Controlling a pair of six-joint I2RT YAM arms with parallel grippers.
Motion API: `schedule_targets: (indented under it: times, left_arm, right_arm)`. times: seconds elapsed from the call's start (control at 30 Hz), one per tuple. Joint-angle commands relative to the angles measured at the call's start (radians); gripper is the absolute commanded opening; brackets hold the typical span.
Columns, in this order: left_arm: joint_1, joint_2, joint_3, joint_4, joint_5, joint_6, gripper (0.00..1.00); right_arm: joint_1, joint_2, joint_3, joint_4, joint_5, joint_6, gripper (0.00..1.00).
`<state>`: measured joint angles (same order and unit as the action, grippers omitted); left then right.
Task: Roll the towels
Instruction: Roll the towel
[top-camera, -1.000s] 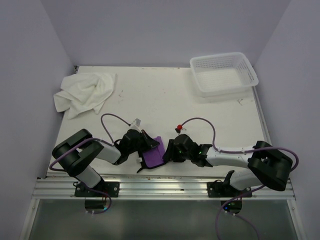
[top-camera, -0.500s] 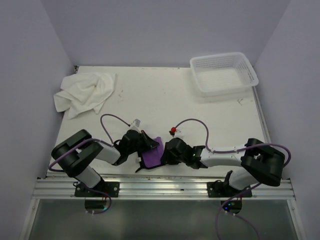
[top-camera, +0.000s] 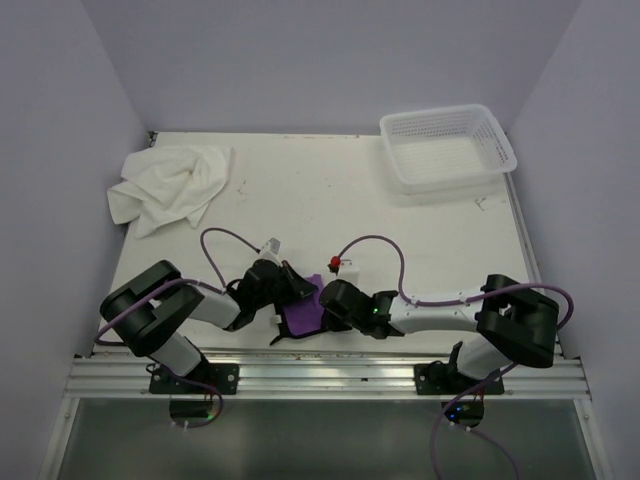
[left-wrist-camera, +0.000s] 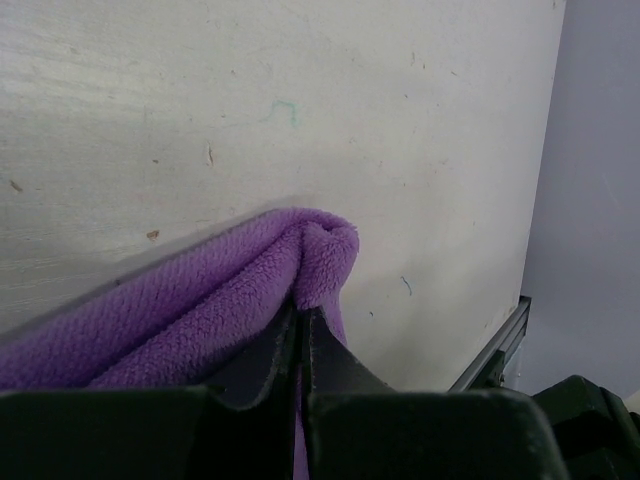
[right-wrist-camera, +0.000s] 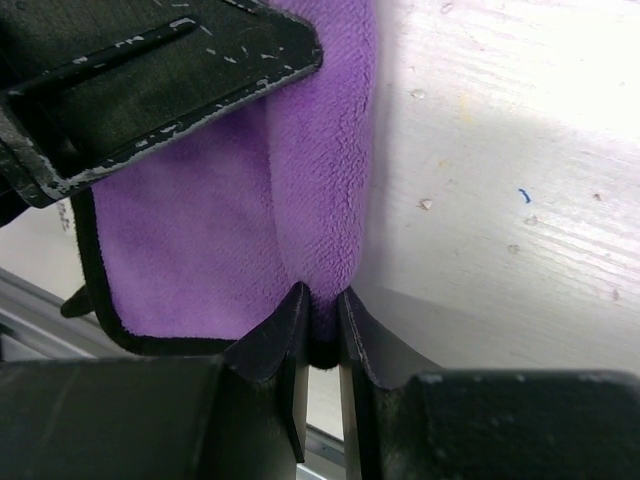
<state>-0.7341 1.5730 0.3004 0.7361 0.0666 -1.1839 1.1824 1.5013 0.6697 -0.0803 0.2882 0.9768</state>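
Observation:
The small purple towel (top-camera: 303, 314) with dark edging lies partly folded near the table's front edge, between both arms. My left gripper (top-camera: 296, 290) is shut on a folded ridge of the purple towel (left-wrist-camera: 190, 310), which bulges just past the fingertips (left-wrist-camera: 301, 312). From the right, my right gripper (top-camera: 326, 302) pinches the folded right edge of the purple towel (right-wrist-camera: 210, 230) between its narrow jaws (right-wrist-camera: 322, 308). The left gripper's fingers (right-wrist-camera: 150, 70) cross the top of the right wrist view. Crumpled at the back left lies the large white towel (top-camera: 165, 185).
A white perforated basket (top-camera: 447, 147) stands at the back right corner. The metal rail (top-camera: 330, 378) runs along the table's front edge just below the purple towel. Purple cables (top-camera: 375, 245) arc over both arms.
My right gripper slid left up to the purple towel and narrowed its jaws onto the towel's folded edge. The left gripper kept its grip and place.

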Motion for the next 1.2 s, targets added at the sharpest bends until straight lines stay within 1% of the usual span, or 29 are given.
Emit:
schedule_targets:
  times: [0.0,0.03,0.07,0.13,0.17,0.27,0.37,0.5,0.63,0.7,0.83,0.87,0.93,1.03,1.17]
  left_arm:
    - [0.012,-0.028,0.026,-0.069,-0.044,0.049,0.0]
    - [0.013,-0.033,0.031,-0.09,-0.044,0.056,0.04]
    - [0.019,-0.044,0.043,-0.102,-0.044,0.061,0.14]
    - [0.027,-0.057,0.055,-0.141,-0.041,0.078,0.22]
    - [0.036,-0.074,0.059,-0.152,-0.039,0.082,0.32]
    - [0.056,-0.116,0.068,-0.182,-0.039,0.096,0.42]
    - [0.07,-0.158,0.095,-0.23,-0.042,0.119,0.48]
    - [0.078,-0.209,0.127,-0.305,-0.053,0.153,0.52]
    - [0.081,-0.228,0.18,-0.354,-0.022,0.174,0.56]
    - [0.079,-0.222,0.223,-0.385,0.004,0.179,0.57]
    - [0.078,-0.159,0.311,-0.438,0.077,0.187,0.64]
    - [0.079,-0.147,0.34,-0.443,0.116,0.185,0.64]
    - [0.076,-0.12,0.365,-0.457,0.145,0.181,0.65]
    - [0.065,-0.105,0.422,-0.517,0.151,0.193,0.66]
    - [0.047,-0.1,0.5,-0.581,0.166,0.221,0.68]
  right_arm:
    - [0.008,-0.01,0.025,-0.145,0.078,-0.039,0.0]
    - [0.008,-0.018,0.028,-0.173,0.088,-0.046,0.0]
    - [0.01,-0.029,0.037,-0.186,0.103,-0.056,0.0]
    - [0.01,-0.038,0.048,-0.235,0.117,-0.067,0.0]
    - [0.011,-0.041,0.062,-0.252,0.123,-0.082,0.0]
    - [0.008,-0.046,0.085,-0.303,0.141,-0.115,0.0]
    - [0.01,-0.053,0.096,-0.334,0.16,-0.127,0.0]
    - [0.011,-0.056,0.1,-0.361,0.178,-0.138,0.0]
    - [0.022,-0.064,0.103,-0.383,0.207,-0.15,0.0]
    - [0.034,-0.07,0.106,-0.389,0.241,-0.156,0.0]
    - [0.057,-0.088,0.106,-0.386,0.305,-0.17,0.0]
    - [0.062,-0.09,0.108,-0.388,0.33,-0.171,0.0]
    - [0.078,-0.085,0.123,-0.401,0.357,-0.181,0.0]
    - [0.106,-0.061,0.154,-0.429,0.417,-0.193,0.0]
    - [0.125,-0.033,0.174,-0.441,0.448,-0.194,0.0]
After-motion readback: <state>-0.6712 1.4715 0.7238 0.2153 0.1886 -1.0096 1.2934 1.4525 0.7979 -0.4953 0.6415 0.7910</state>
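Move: The right hand already pinches the near end of the purple towel's rolled edge; the towel's middle lies about 3 cm ahead of it and 5 cm left, a centimetre lower. The left hand still holds the far end, with that middle roughly 5 cm back, 2 cm left and 1 cm below. The white tag sits about 12 cm left of the right hand, level with it and 1 cm down. Right hand drags its pinched towel end 6 cm right; left opens, lets go, rises 9 cm and forward. ##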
